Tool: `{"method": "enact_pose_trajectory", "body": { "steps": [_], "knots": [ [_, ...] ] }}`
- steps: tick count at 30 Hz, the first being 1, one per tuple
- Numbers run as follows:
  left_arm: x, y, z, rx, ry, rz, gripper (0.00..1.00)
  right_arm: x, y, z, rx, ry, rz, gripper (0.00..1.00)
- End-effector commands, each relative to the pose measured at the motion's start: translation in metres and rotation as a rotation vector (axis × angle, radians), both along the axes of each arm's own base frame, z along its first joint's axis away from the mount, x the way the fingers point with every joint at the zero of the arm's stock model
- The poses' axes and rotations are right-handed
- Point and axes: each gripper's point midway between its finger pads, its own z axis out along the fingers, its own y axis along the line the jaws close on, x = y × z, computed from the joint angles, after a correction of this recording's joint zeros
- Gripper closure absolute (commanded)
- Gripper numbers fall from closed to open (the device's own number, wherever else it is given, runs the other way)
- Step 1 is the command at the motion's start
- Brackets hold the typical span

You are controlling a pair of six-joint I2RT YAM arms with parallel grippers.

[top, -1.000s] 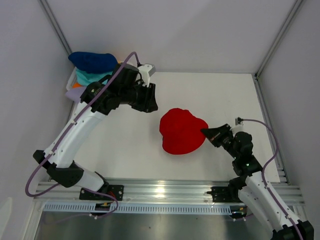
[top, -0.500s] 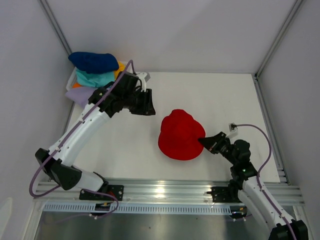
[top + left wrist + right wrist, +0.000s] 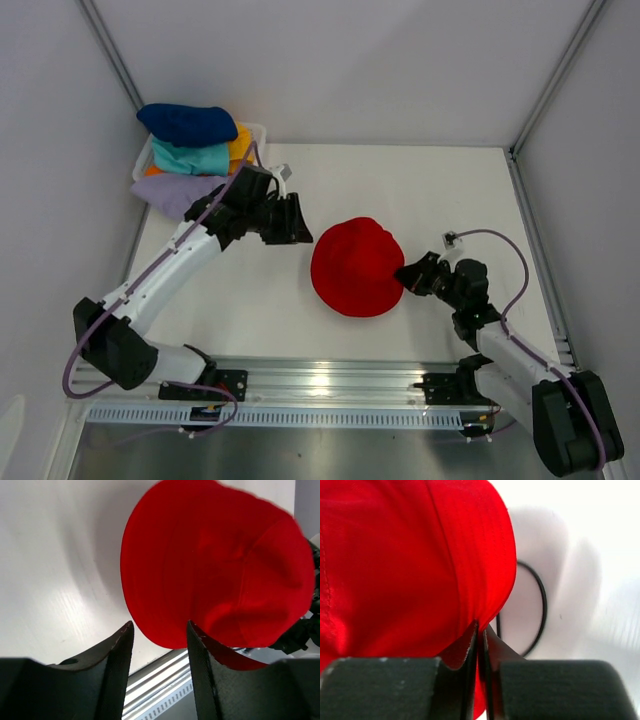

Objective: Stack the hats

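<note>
A red hat [image 3: 355, 265] is held just above the white table, crown up, a little right of the middle. It shows in the left wrist view [image 3: 215, 565] and fills the left half of the right wrist view [image 3: 405, 565]. My right gripper [image 3: 403, 278] sits low at its right edge, with the jaws [image 3: 480, 630] shut on the red brim. Just left of the hat my left gripper [image 3: 302, 228] hangs open; nothing lies between its fingers [image 3: 159, 625]. More hats are piled at the back left: dark blue [image 3: 188, 123] over teal [image 3: 190, 157] over lilac [image 3: 175, 190], with yellow [image 3: 242, 140] behind.
The pile sits in a white basket [image 3: 258, 128] in the back left corner. A thin black cable loop shows beside the red brim in the right wrist view. A metal rail [image 3: 330, 380] runs along the near edge. Walls close in on both sides.
The red hat has been drawn down and left towards the table by the right gripper and is still held above it. My left gripper has come down and nearer to the hat's left side.
</note>
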Motion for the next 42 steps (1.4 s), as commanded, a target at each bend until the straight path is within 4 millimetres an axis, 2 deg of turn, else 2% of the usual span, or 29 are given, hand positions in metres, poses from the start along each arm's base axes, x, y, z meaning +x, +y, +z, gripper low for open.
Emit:
{"method": "enact_pose_trajectory", "body": {
  "steps": [1,2,3,4,5,6,9,10,13,18,20,22,23,24,25,26,27,28,29,30,31,32,33,34,35,36,37,39,42],
  "knots": [
    [-0.006,-0.017,0.007,-0.163,0.014,0.004,0.48,0.020,-0.003,0.037,-0.041,-0.146,-0.015,0.84],
    [-0.016,-0.015,-0.016,-0.179,0.092,0.037,0.47,0.020,-0.004,0.039,-0.043,-0.146,-0.016,0.82],
    [-0.011,-0.019,-0.015,-0.216,0.073,0.056,0.40,0.020,-0.003,0.047,-0.038,-0.163,-0.015,0.78],
    [-0.010,-0.019,-0.017,-0.237,0.075,0.083,0.25,0.022,-0.004,0.055,-0.037,-0.176,-0.020,0.68],
    [-0.020,-0.013,-0.051,-0.232,0.158,0.148,0.20,0.021,-0.005,0.055,-0.039,-0.168,-0.026,0.65],
    [-0.012,-0.018,-0.036,-0.307,0.084,0.155,0.17,0.021,-0.007,0.062,-0.036,-0.185,-0.036,0.60],
    [-0.017,-0.009,-0.069,-0.329,0.112,0.232,0.10,0.020,-0.010,0.062,-0.043,-0.165,-0.055,0.50],
    [-0.013,-0.009,-0.061,-0.358,0.071,0.234,0.10,0.019,-0.012,0.061,-0.047,-0.158,-0.059,0.42],
    [-0.009,0.001,-0.066,-0.356,0.038,0.286,0.10,0.017,-0.018,0.056,-0.073,-0.108,-0.079,0.18],
    [-0.004,0.022,-0.058,-0.346,-0.033,0.328,0.11,0.016,-0.050,0.050,-0.174,-0.006,-0.205,0.05],
    [0.006,0.039,-0.044,-0.301,-0.109,0.366,0.11,0.016,-0.065,0.046,-0.206,0.047,-0.246,0.04],
    [0.005,0.055,-0.045,-0.233,-0.118,0.395,0.11,0.019,-0.071,0.061,-0.214,0.034,-0.255,0.04],
    [0.017,0.070,-0.025,-0.205,-0.192,0.429,0.11,0.020,-0.076,0.065,-0.214,0.039,-0.264,0.04],
    [0.015,0.081,-0.027,-0.160,-0.184,0.450,0.11,0.021,-0.076,0.072,-0.214,0.033,-0.255,0.04],
    [0.021,0.097,-0.022,-0.118,-0.216,0.476,0.11,0.027,-0.077,0.095,-0.208,-0.009,-0.261,0.03],
    [0.031,0.109,0.003,-0.108,-0.277,0.512,0.10,0.028,-0.079,0.101,-0.218,-0.007,-0.260,0.02],
    [0.030,0.120,0.005,-0.071,-0.277,0.536,0.09,0.033,-0.077,0.106,-0.225,0.002,-0.243,0.01],
    [0.038,0.139,0.022,-0.056,-0.314,0.593,0.02,0.040,-0.077,0.134,-0.243,-0.062,-0.231,0.01],
    [0.042,0.155,0.025,-0.013,-0.330,0.634,0.00,0.042,-0.076,0.141,-0.255,-0.060,-0.221,0.01],
    [0.051,0.170,0.049,0.003,-0.376,0.690,0.00,0.046,-0.074,0.151,-0.258,-0.076,-0.206,0.01],
    [0.053,0.184,0.048,0.032,-0.359,0.730,0.01,0.055,-0.073,0.154,-0.271,-0.075,-0.188,0.01],
    [0.058,0.210,0.051,0.062,-0.356,0.796,0.01,0.062,-0.070,0.181,-0.260,-0.133,-0.180,0.00],
    [0.065,0.221,0.077,0.052,-0.398,0.826,0.01,0.066,-0.066,0.191,-0.251,-0.155,-0.159,0.01],
    [0.071,0.248,0.063,0.099,-0.334,0.896,0.01,0.076,-0.064,0.192,-0.246,-0.153,-0.153,0.01],
    [0.075,0.261,0.063,0.118,-0.319,0.927,0.01,0.084,-0.062,0.212,-0.232,-0.213,-0.156,0.01],
    [0.080,0.271,0.071,0.128,-0.324,0.958,0.00,0.090,-0.062,0.217,-0.227,-0.229,-0.162,0.00],
    [0.088,0.292,0.066,0.159,-0.299,1.015,0.00,0.098,-0.061,0.216,-0.220,-0.226,-0.164,0.00],
    [0.097,0.308,0.063,0.187,-0.295,1.053,0.01,0.109,-0.059,0.229,-0.207,-0.268,-0.163,0.00],
    [0.125,0.325,0.048,0.158,-0.283,1.029,0.02,0.127,-0.055,0.224,-0.201,-0.260,-0.147,0.00]
  ]
}}
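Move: The red hat already covers the wire stand. From the right hand, still pinching its brim, the hat's middle lies about 11 cm left, 2 cm ahead and at roughly the same height, with the stand some 13 cm left, level fore-and-aft. From the left hand the purple hat is roughly 20 cm ahead, 34 cm left and 16 cm lower; the teal hat is about 26 cm ahead, 31 cm left. The red hat lies about 13 cm right, level fore-and-aft, 10 cm below. The red hat's brim comes free as the right fingers open wide; the right hand edges up, shifts right off the hat, then climbs forward to about 20 cm higher. The left hand first sinks about 11 cm beside the hat, opening wide, then rises and sweeps left and forward to the hat pile, net 31 cm left, turning some 60 degrees counter-clockwise. ##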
